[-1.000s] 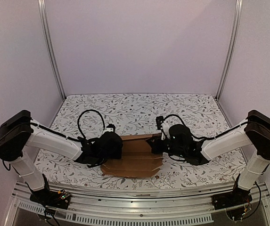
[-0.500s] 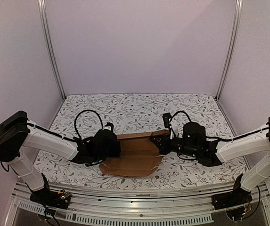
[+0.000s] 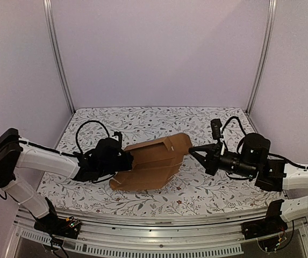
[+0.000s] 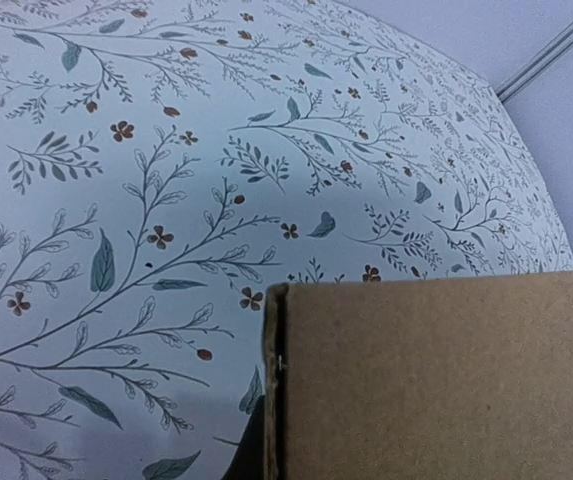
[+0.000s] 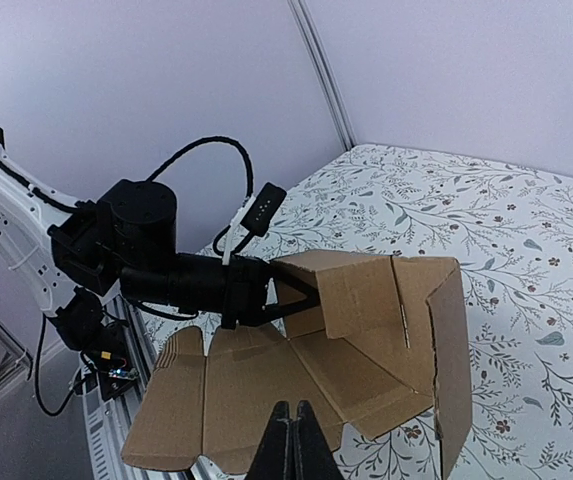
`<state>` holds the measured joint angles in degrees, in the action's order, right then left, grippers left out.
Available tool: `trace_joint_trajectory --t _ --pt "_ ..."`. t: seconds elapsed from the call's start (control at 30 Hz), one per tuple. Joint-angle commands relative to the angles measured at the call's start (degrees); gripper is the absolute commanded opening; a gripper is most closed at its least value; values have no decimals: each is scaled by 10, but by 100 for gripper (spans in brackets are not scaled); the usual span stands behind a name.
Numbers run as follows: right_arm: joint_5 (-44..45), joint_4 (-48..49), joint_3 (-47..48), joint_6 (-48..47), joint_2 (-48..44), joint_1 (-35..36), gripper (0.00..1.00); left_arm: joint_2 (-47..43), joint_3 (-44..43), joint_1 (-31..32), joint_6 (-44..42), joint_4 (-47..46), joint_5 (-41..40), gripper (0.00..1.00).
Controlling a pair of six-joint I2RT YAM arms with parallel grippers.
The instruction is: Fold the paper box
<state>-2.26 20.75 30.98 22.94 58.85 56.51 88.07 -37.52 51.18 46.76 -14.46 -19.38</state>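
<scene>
The paper box [image 3: 155,161] is a brown cardboard sheet, partly folded, with its right end tilted up off the table. My left gripper [image 3: 128,160] is shut on the box's left panel. The right wrist view shows its black fingers [image 5: 301,297] pinching that panel. In the left wrist view the cardboard [image 4: 436,380] fills the lower right and hides the fingers. My right gripper [image 3: 193,150] hangs just right of the box, apart from it. There its jaws [image 5: 293,435] are pressed together with nothing between them, pointing at the box [image 5: 366,340].
A floral tablecloth [image 3: 159,121] covers the table. Metal posts [image 3: 58,59] [image 3: 261,59] stand at the back corners against lilac walls. A metal rail [image 3: 159,223] with the arm bases runs along the near edge.
The right arm has drawn back to the right, away from the box. The left gripper has risen a little and tilted the box, so its right end now stands raised.
</scene>
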Motion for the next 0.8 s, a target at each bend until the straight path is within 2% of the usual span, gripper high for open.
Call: trace_joint_trajectory --t 0.0,0.27,0.77 --pt "-4 -59 -26 -29 -56 3 0 -32 15 -21 26 -31 48 0" --pt "-9 -31 -46 -40 -98 9 0 -82 20 -39 59 -47 92 0" --pt "-25 93 16 -33 -4 28 0 -108 26 -45 92 -84 179 0"
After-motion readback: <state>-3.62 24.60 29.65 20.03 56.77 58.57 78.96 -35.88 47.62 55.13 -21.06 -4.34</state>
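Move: The left fingers already pinch the box's left-hand wall. The box's middle lies about 10 cm to this hand's right, roughly level with it in depth and height; the folded right end is some 20 cm to the right and 6 cm farther out, and the near panel about 8 cm back and 5 cm to the right, a little lower. From the empty right hand the box's middle is around 14 cm left, 10 cm ahead and 16 cm below. Still pinching the left-hand wall, the left hand lifts the box about 7 cm, slowing near the top and easing some 2 cm left, while it rolls roughly 20 degrees so that its right side comes up. The shut, empty right hand shifts 2 cm or so back and right, then returns left, touching nothing. ##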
